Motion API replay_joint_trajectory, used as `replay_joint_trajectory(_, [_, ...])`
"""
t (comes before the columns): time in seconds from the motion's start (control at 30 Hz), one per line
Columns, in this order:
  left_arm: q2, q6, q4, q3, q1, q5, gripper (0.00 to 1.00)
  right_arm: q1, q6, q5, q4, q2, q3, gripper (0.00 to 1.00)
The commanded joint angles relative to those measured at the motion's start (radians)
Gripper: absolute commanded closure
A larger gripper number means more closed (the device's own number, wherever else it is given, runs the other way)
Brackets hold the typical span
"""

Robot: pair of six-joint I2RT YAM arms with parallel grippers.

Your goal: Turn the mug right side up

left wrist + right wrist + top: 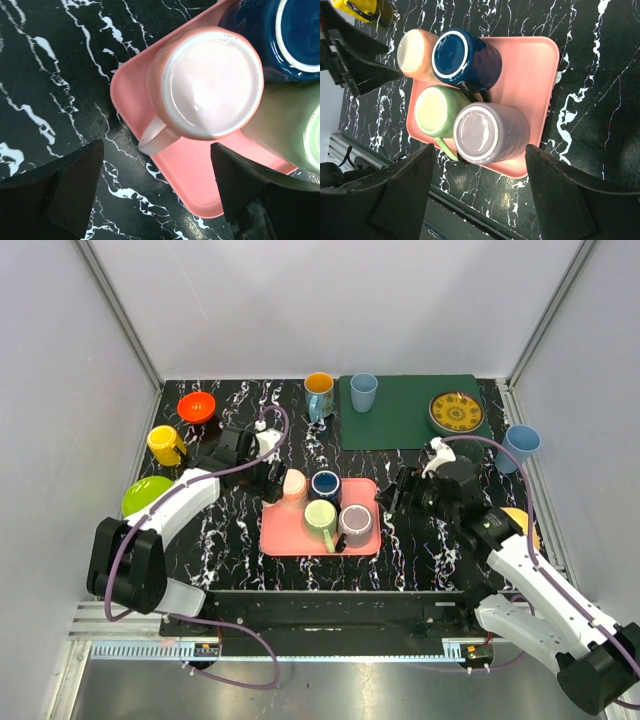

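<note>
A pink tray in the middle of the table carries several mugs, all standing upside down with their bases up. They are a pink mug, a dark blue mug, a green mug and a purple mug. My left gripper is open just left of the pink mug, whose handle points toward the gap between the fingers. My right gripper is open at the tray's right edge, facing the purple mug without touching it.
At the left are an orange bowl, a yellow mug and a green plate. At the back stand an orange-and-blue mug and a blue cup by a green mat with a patterned plate. A light-blue cup stands at the right.
</note>
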Motion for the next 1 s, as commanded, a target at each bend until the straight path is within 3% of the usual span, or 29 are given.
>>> replay_joint_trajectory(0.0, [0.050,0.059,0.028,0.061,0.004,0.073,0.12,0.005,0.000,-0.012,0.012,-0.045,-0.013,0.22])
replay_joint_trajectory(0.23, [0.103,0.072,0.036,0.050,0.004,0.089,0.17,0.005,-0.005,-0.010,0.012,-0.037,-0.008,0.22])
replay_joint_trajectory(0.37, [0.115,0.050,0.037,0.046,0.004,0.109,0.27,0.004,-0.006,-0.010,0.007,-0.035,-0.008,0.22])
replay_joint_trajectory(0.6, [0.037,-0.003,0.049,-0.025,-0.002,0.102,0.37,0.005,-0.003,-0.013,0.013,-0.034,-0.019,0.22])
replay_joint_trajectory(0.97, [-0.054,-0.086,0.089,-0.114,-0.117,0.088,0.61,0.005,0.017,-0.047,0.021,-0.031,-0.022,0.22])
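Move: The upturned pink mug is the left hand's target: its middle lies about 6 cm to the right, 1 cm farther out and 5 cm below, with its handle sticking out left towards the fingers. The blue mug stands about 8 cm to the right of the pink one, level with it; the green mug stands some 7 cm to its right and 8 cm nearer the base. From the right hand the pink mug is some 21 cm left, 7 cm ahead and 13 cm down. Sinking about 3 cm beside the pink mug and tipping slightly steeper, the left hand then draws back some 4 cm and right about 3 cm along the mug's near left side. Its fingers close to roughly half their starting gap around the handle, without clamping it; one finger comes against the handle and pushes it towards the base. ##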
